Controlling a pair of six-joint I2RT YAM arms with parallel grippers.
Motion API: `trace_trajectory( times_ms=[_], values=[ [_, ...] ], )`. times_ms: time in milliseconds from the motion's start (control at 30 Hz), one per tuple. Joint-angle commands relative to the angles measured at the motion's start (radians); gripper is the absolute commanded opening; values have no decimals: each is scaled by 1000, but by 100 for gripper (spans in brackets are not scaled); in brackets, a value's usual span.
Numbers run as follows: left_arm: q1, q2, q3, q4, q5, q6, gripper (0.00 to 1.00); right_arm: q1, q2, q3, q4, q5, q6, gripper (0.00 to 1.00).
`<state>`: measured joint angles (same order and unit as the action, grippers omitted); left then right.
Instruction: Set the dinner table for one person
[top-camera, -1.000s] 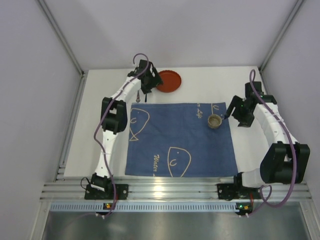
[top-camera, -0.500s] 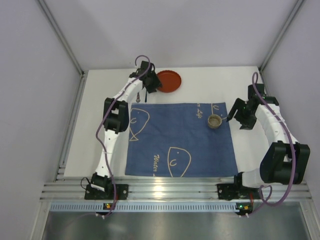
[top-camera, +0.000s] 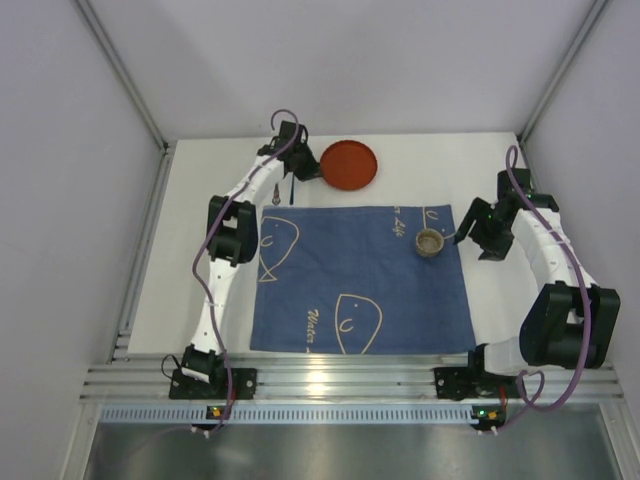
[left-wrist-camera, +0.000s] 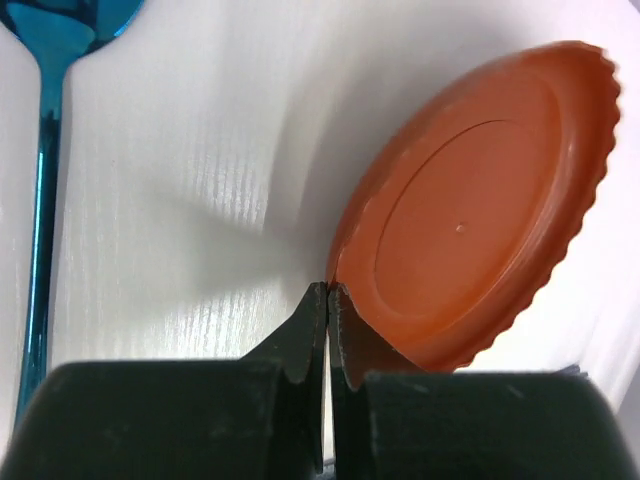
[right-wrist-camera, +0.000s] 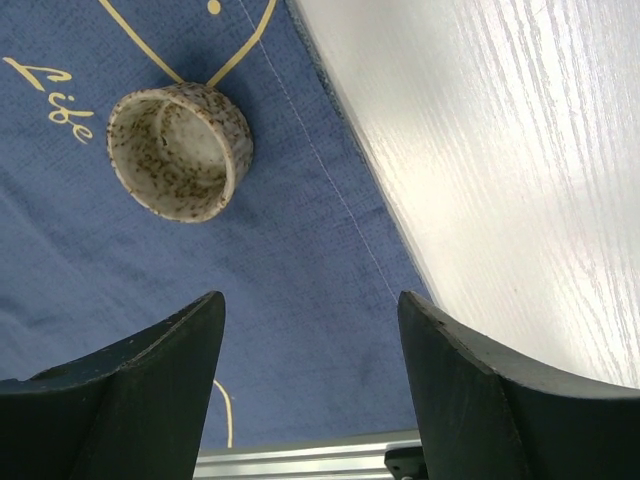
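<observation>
An orange-red plate (top-camera: 348, 165) with a scalloped rim lies at the back of the white dinner table (top-camera: 190, 260). My left gripper (top-camera: 306, 172) is at the plate's left edge. In the left wrist view its jaws (left-wrist-camera: 328, 290) are pressed together, and the plate's rim is right at their tips. A small speckled cup (top-camera: 429, 241) stands on the blue cloth (top-camera: 360, 285). My right gripper (top-camera: 463, 232) is just right of the cup. It hangs open (right-wrist-camera: 310, 300) above the cloth's right edge, away from the cup (right-wrist-camera: 180, 150).
A shiny blue spoon (left-wrist-camera: 42, 200) lies on the table left of the left gripper. In the top view thin utensils (top-camera: 277, 192) lie just behind the cloth's back left corner. Enclosure walls ring the table, and an aluminium rail (top-camera: 330, 380) carries the arm bases.
The left gripper's jaws have shut at the plate's left edge. The plate has slid a little to the right. The right gripper has drifted slightly toward the front and stays open.
</observation>
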<state>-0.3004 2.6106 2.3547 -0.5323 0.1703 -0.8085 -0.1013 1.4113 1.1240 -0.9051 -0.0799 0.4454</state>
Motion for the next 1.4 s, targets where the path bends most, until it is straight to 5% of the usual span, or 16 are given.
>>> trace_trajectory(
  times_ms=[0,200,467,633,733,967,1233,1300,1367],
  values=[
    [10,-64,38,67,51,15,0,-14,-5,14,9,-21,-7,70],
    [49,-231,-58,147,115,55,0,-14,-23,22,0,-27,-7,70],
    [60,-503,-253,16,239,189,0,-12,-48,40,-21,-66,9,69],
    [-20,-819,-668,-60,223,372,0,-12,-66,60,-31,-69,24,70],
    [-57,-959,-920,-3,225,361,0,-9,-61,54,-29,-73,24,70],
    [-200,-959,-1095,23,237,364,0,8,-37,43,-17,-78,23,70],
    [-255,-830,-1025,-119,130,382,0,15,-60,17,-18,-69,10,70],
    [-259,-821,-1023,-153,103,388,8,15,-66,-1,-20,-69,7,70],
    [-269,-827,-1026,-172,86,388,36,15,-72,-19,-17,-67,9,70]
  ],
)
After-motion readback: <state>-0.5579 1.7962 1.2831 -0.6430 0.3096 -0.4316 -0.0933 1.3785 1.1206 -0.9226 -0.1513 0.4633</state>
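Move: Behind the left hand, which already pinches the plate's left rim, lies the middle of the blue placemat, roughly 36 cm back, 12 cm right and 2 cm lower. The plate's middle is about 9 cm right and 2 cm ahead of this hand; the spoon is 9 cm left, 2 cm back; the cup 27 cm back, 32 cm right. From the right hand, the placemat's middle is some 31 cm left, 4 cm back and 9 cm below. Keeping its pinch on the rim, the left hand lifts the plate some 18 cm and swings it back about 30 cm in a quick arc, then sinks steeply over the middle of the placemat, turning roughly 35 degrees clockwise on the way. Low over the cloth the fingers begin to part, the hand still sinking slowly. ##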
